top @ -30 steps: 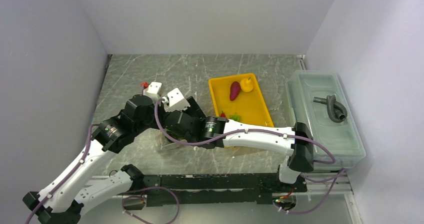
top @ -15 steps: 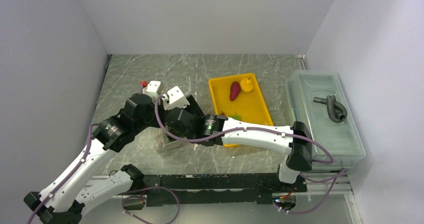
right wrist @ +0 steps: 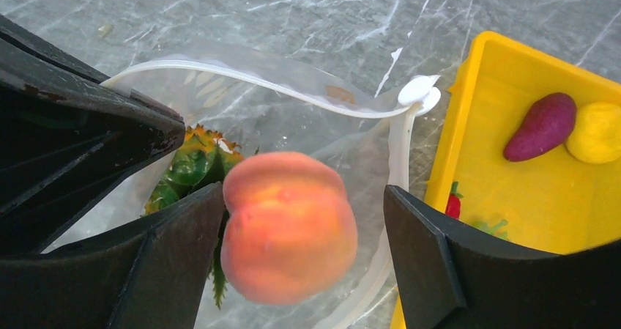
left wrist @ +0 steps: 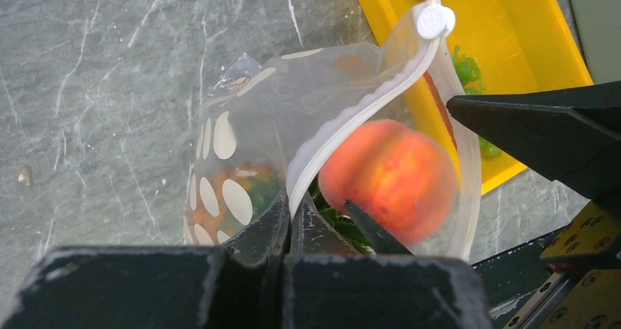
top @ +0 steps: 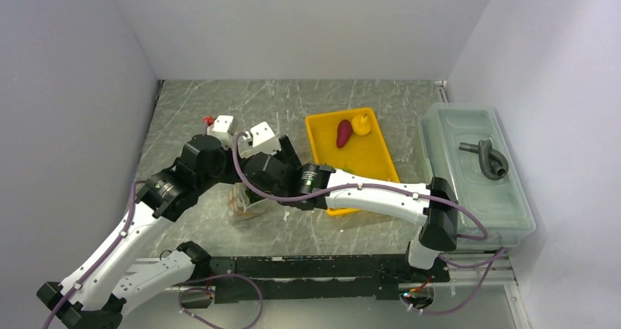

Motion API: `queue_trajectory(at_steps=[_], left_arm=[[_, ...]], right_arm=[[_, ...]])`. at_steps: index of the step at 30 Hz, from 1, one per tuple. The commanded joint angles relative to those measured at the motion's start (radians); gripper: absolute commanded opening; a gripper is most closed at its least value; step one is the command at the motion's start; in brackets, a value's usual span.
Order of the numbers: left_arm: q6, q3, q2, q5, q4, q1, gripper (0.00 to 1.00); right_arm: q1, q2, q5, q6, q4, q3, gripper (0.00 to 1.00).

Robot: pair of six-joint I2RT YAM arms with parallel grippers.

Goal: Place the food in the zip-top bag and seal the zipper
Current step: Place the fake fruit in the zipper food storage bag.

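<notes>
My left gripper (left wrist: pixel 291 213) is shut on the zipper (left wrist: pixel 366 109) of the zip-top bag (left wrist: pixel 234 138), holding its mouth open above the table. My right gripper (right wrist: pixel 302 197) stands open over that mouth. The peach (right wrist: pixel 289 223) sits blurred between its fingers, against the left one and apart from the right one. The pineapple (right wrist: pixel 187 164) lies inside the bag. The white slider (right wrist: pixel 417 91) sits at the zipper's far end. On the yellow tray (top: pixel 366 169) lie the eggplant piece (right wrist: pixel 540 126), the pear (right wrist: pixel 595 131), the chilli (right wrist: pixel 453 204) and the grapes (left wrist: pixel 469 69).
A translucent lidded bin (top: pixel 476 190) stands right of the tray, with a grey bent hose (top: pixel 487 158) on its lid. Both arms cross over the bag at the table's left middle. White walls close in on three sides.
The right jaws have opened wider and the peach is loose between them. Both wrists have shifted slightly toward the far side, with the bag still in the left grip.
</notes>
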Motion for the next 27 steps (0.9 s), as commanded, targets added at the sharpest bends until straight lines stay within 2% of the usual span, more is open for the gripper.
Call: queue_trajectory(at_steps=[1,9,20,27], left_arm=[[0.029,0.006,-0.008,0.16,0.033,-0.026,0.0],[0.03,0.008,-0.003,0.16,0.031,-0.023,0.0],[0.021,0.01,0.007,0.156,0.03,-0.005,0.0],[0.018,0.01,0.018,0.166,0.032,0.011,0.0]], right_arm=[[-0.074,0.006,0.044,0.089,0.091,0.014,0.84],[-0.076,-0.038,0.013,0.101,0.113,0.005,0.84],[-0.076,-0.184,-0.107,0.14,0.07,-0.074,0.83],[-0.076,-0.326,-0.233,0.155,0.076,-0.185,0.75]])
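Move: The peach, already let go, hangs in the mouth of the zipper bag right beneath the open right fingers, some 5 cm below them. The white tab at the bag's zipper end is about 5 cm ahead, 5 cm to the right and 3 cm lower; in the yellow tray the eggplant lies roughly 14 cm ahead, 20 cm right and 17 cm down. From the left hand, shut on the bag's rim, the peach is about 2 cm back, 5 cm right and 4 cm down. With its fingers staying wide open, the right hand hovers almost in place at the bag mouth, then backs out quickly up and to its right, about 4 cm each way, off the peach and clear of the bag's right rim, rolling some 15 degrees so that its left side rises. The left hand keeps its pinch on the zipper rim, and after easing very slightly forward it draws the bag about 2 cm to the right and 1 to 2 cm back, turning a little clockwise. ##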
